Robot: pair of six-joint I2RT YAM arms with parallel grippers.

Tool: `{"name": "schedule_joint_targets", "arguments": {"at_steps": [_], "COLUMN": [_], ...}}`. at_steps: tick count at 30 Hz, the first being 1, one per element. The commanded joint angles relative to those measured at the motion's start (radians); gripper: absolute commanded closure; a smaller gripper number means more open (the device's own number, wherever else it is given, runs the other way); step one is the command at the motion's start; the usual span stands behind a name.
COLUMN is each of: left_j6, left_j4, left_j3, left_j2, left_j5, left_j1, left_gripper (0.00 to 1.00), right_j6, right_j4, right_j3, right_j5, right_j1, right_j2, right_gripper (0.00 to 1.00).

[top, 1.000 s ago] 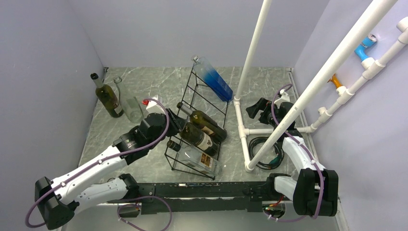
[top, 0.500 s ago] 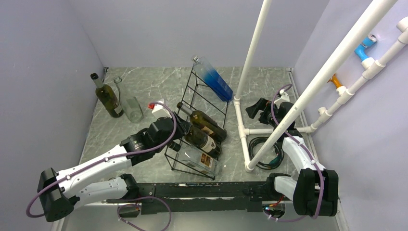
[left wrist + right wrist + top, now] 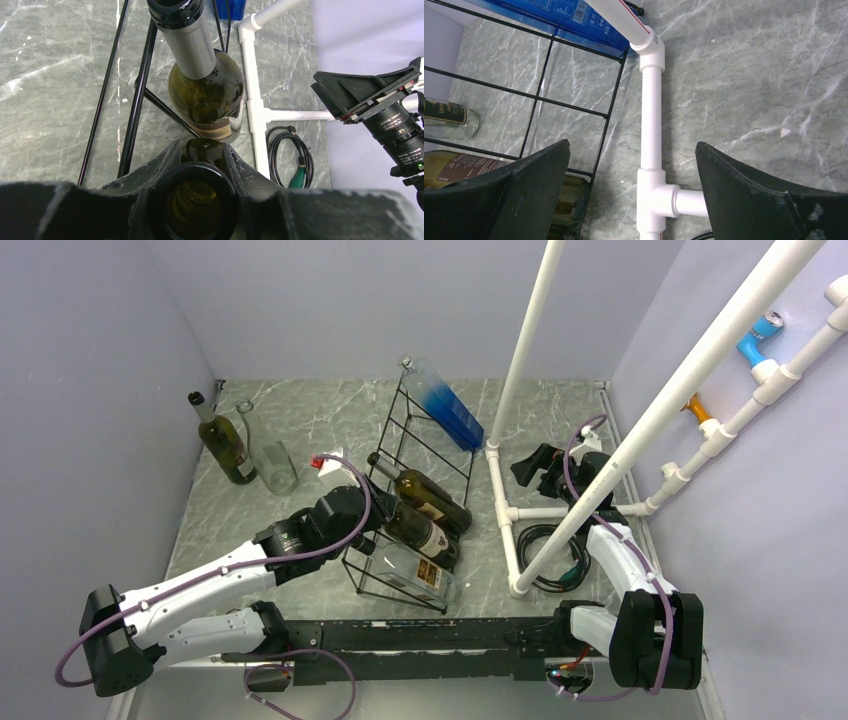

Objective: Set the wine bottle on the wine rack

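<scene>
In the top view my left gripper (image 3: 368, 510) is shut on the neck of a dark wine bottle (image 3: 420, 531) with a pale label. The bottle lies slanted in the black wire wine rack (image 3: 432, 455), between a dark bottle (image 3: 430, 495) above and a clear bottle (image 3: 420, 575) below. A blue bottle (image 3: 448, 407) rests at the rack's far end. The left wrist view looks into the held wine bottle's mouth (image 3: 192, 202) between my left gripper's (image 3: 200, 147) fingers (image 3: 162, 162). The neighbouring dark bottle (image 3: 205, 90) and a rack wire (image 3: 140, 90) lie ahead. My right gripper (image 3: 632, 145) hangs open and holds nothing.
A dark green bottle (image 3: 222, 440) and a clear bottle (image 3: 268, 455) stand at the back left. A white pipe frame (image 3: 505, 515) runs right of the rack, under my right gripper (image 3: 530, 468). A coiled cable (image 3: 545, 545) lies inside the frame. Walls close in on the left, back and right.
My left gripper has moved right and slightly nearer, sliding the held wine bottle deeper into the rack. The right arm has not moved.
</scene>
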Motion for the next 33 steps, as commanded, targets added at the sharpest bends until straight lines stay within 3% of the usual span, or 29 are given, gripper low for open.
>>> {"name": "schedule_joint_targets", "arguments": {"at_steps": [1, 3, 7, 16, 25, 33], "left_j6": [-0.033, -0.031, -0.025, -0.009, 0.050, 0.080], "left_j4": [0.027, 0.033, 0.030, 0.023, 0.023, 0.006], "left_j3": [0.027, 0.022, 0.018, 0.008, 0.022, 0.054], "left_j2": [-0.010, -0.012, -0.015, -0.044, -0.083, -0.098], "left_j5": [0.038, 0.043, 0.044, 0.040, 0.052, 0.041], "left_j1": [-0.009, -0.009, -0.009, -0.010, -0.009, -0.009], "left_gripper": [0.72, 0.67, 0.49, 0.33, 0.22, 0.18], "right_j6": [0.009, 0.010, 0.009, 0.009, 0.010, 0.010], "right_j4": [0.030, 0.031, 0.031, 0.030, 0.031, 0.031], "right_j3": [-0.002, -0.002, -0.002, -0.002, -0.002, -0.003], "right_j5": [-0.021, -0.022, -0.022, -0.024, -0.025, -0.025], "right_j1": [0.002, 0.002, 0.002, 0.002, 0.002, 0.002], "right_j2": [-0.014, -0.011, -0.013, -0.015, -0.015, -0.012], "right_gripper": [0.00, 0.00, 0.00, 0.00, 0.00, 0.00]}}
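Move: In the left hand's fingers is the neck of the wine bottle, already lowered into the rack; its middle is roughly 5 cm to this hand's right, 3 cm back and 9 cm below. The racked green bottle lies about 7 cm right, 4 cm ahead; the flat clear bottle about 4 cm right, 9 cm back, both some 10 cm lower. From the right hand, the wine bottle is roughly 20 cm left, 11 cm back and slightly lower. Opening wide around the neck, the left fingers let go of the wine bottle; meanwhile the hand slips about 1 cm to the right. It then rises some 3 cm, easing back about a centimetre overall, with the wrist turning only about 5 degrees and the opened fingers still on either side of the bottle's mouth. ##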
